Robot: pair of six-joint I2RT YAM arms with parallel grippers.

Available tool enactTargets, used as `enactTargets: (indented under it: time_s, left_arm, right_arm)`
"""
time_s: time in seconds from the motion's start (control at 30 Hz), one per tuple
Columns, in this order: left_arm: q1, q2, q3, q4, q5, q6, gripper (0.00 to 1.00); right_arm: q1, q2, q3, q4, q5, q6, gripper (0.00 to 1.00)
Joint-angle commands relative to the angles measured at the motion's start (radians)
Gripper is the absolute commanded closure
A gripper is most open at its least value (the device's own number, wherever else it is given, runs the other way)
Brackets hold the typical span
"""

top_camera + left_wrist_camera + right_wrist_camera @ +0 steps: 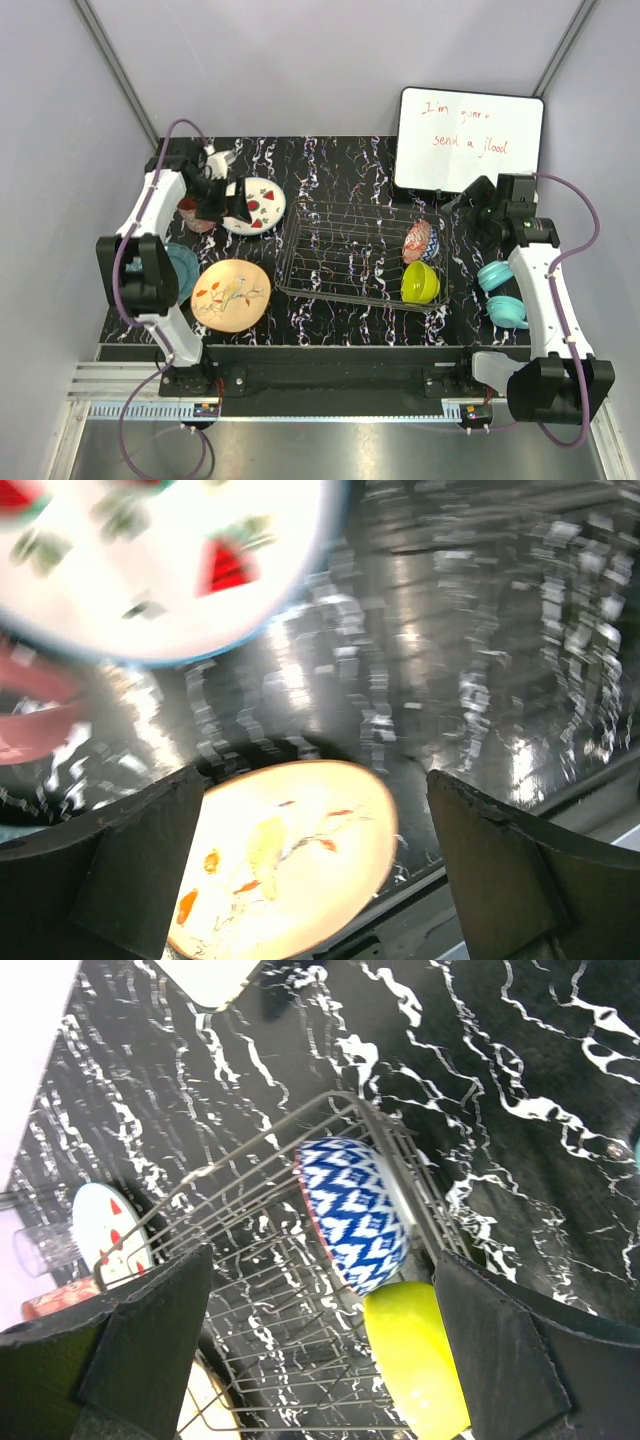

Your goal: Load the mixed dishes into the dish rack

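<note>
The dish rack (345, 255) stands mid-table, with the red-white patterned bowl (419, 241) and lime-green bowl (420, 282) on edge at its right end. My left gripper (238, 207) hangs open over the left rim of the white watermelon plate (258, 205), next to the pink mug (190, 212). The peach bird plate (231, 294) lies in front. In the blurred left wrist view the open left gripper (310, 870) frames the peach plate (290, 860). My right gripper (465, 202) is open beyond the rack's right end. The right wrist view shows the right gripper (320, 1350) empty above the rack (270, 1360).
A teal plate (184, 268) lies half under the left arm. A clear glass (45, 1248) lies at the back left. A whiteboard (468, 140) leans at the back right. Two small teal curved objects (500, 292) sit by the right arm. Grey walls close both sides.
</note>
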Motion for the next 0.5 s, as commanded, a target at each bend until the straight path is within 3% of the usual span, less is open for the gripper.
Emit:
enactTargets:
  time_s: [0.0, 0.47]
  left_arm:
    - [0.091, 0.078, -0.025, -0.007, 0.058, -0.019, 0.04]
    - [0.114, 0.118, -0.097, 0.089, -0.037, -0.016, 0.04]
  right_arm:
    - [-0.002, -0.008, 0.059, 0.04, -0.034, -0.013, 0.0]
    - [-0.002, -0.011, 0.024, 0.096, -0.065, 0.001, 0.0]
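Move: The pink mug stands about 11 cm to the left of my left hand, 2 cm farther out and 11 cm below. Below me, the watermelon plate lies some 4 cm right and 3 cm ahead, the bird plate about 19 cm back and straight in line, the teal plate 16 cm left and 14 cm back. From my right hand the mug lies roughly 62 cm left, 6 cm ahead and 16 cm lower. I drop my open left hand about 7 cm, drawing it some 3 cm left towards the handle side of the pink mug. Most of this comes quickly, then I ease almost to a stop. Meanwhile my wrist tips roughly 10 degrees so the fingers point more steeply down; they stay wide open, touching nothing that I can make out. ##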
